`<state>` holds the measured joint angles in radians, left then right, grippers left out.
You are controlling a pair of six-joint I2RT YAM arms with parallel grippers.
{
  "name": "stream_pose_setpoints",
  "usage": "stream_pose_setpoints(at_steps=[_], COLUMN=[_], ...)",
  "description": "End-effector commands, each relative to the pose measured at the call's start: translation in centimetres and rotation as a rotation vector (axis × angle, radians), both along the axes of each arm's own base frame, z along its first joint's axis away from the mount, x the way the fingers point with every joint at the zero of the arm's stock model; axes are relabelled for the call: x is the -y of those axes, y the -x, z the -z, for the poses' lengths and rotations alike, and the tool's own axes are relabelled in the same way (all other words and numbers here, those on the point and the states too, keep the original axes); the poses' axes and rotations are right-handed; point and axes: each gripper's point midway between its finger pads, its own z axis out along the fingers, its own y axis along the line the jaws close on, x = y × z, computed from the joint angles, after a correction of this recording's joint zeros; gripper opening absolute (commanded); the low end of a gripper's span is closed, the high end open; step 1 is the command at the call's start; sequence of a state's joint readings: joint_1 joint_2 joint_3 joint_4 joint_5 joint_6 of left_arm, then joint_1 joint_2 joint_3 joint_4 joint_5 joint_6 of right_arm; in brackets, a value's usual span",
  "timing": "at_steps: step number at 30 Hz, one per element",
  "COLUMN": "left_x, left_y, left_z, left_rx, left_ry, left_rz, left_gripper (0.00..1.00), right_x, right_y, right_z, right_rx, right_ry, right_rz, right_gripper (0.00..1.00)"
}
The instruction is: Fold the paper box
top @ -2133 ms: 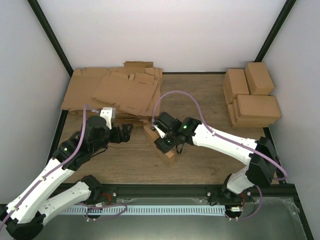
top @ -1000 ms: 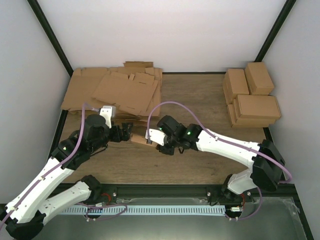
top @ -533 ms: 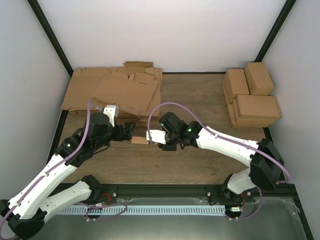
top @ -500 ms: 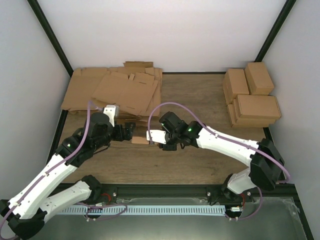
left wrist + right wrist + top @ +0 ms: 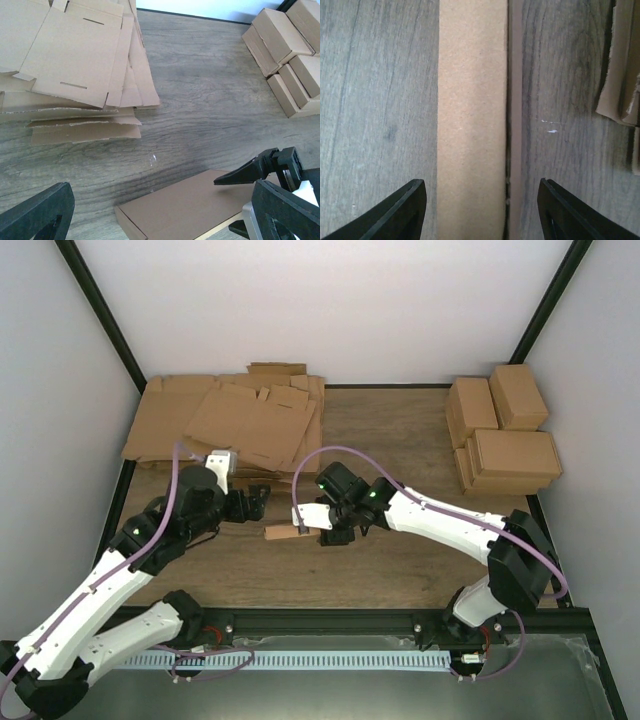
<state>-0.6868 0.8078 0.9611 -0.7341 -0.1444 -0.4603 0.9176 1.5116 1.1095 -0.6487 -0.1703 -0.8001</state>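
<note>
The paper box (image 5: pixel 283 533) stands closed on a long narrow side on the wooden table between the two arms. In the left wrist view the paper box (image 5: pixel 190 205) shows its plain brown lid and one short side. In the right wrist view its long side (image 5: pixel 472 125) runs up the middle. My right gripper (image 5: pixel 312 527) is at the box's right end, and my right gripper (image 5: pixel 482 210) is open with a gap on each side of the box. Just left of the box, my left gripper (image 5: pixel 258 502) is wide open; its fingers (image 5: pixel 35 212) hold nothing.
A heap of flat notched cardboard sheets (image 5: pixel 230 425) fills the back left and reaches close to the box (image 5: pixel 75 65). Several folded boxes (image 5: pixel 505 435) are stacked at the back right. Black frame rails edge the table.
My right gripper has opened and let go of the box, which now stands on the table slightly nearer than before. The left arm has barely moved.
</note>
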Motion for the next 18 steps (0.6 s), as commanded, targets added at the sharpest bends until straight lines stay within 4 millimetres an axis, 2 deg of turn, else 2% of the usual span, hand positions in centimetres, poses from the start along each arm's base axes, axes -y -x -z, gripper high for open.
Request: stream_pose_setpoints(at_steps=[1, 9, 15, 18], left_x=[-0.2, 0.0, 0.2, 0.3], left_y=[0.1, 0.1, 0.3, 0.4], left_z=[-0.5, -0.3, 1.2, 1.8], left_rx=[0.022, 0.016, -0.018, -0.035], left_ry=[0.009, 0.014, 0.002, 0.002], left_rz=[0.002, 0.004, 0.018, 0.024], left_gripper=[1.00, 1.00, 1.00, 1.00], right_x=[-0.5, -0.4, -1.0, -1.2], right_y=[-1.0, -1.3, -1.1, -1.2], right_z=[-2.2, -3.4, -6.0, -6.3], right_rx=[0.053, 0.092, 0.116, 0.126], right_ry=[-0.031, -0.050, -0.143, -0.156], right_rz=[-0.001, 0.006, 0.001, 0.006], right_gripper=[0.65, 0.79, 0.95, 0.97])
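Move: The paper box stands on its long edge, running left to right under the right hand, narrow side up between the already loosened fingers; its middle is about 5 cm to that hand's left, 5 cm below and level fore and aft. The stack of cardboard sheets is centred some 25 cm ahead and 24 cm to the left, the made-up boxes about 24 cm ahead and 43 cm to the right. From the left hand the box is roughly 9 cm right, 3 cm back and 19 cm below. The right hand's fingers, already partly open astride the box's upper side, keep spreading from a bit over half to almost fully wide while the hand stays nearly in place over the box. Only towards the end does it pull straight up by about 3 cm, away from the table, tipping its fingers some 5 degrees and clearing room above the box. ##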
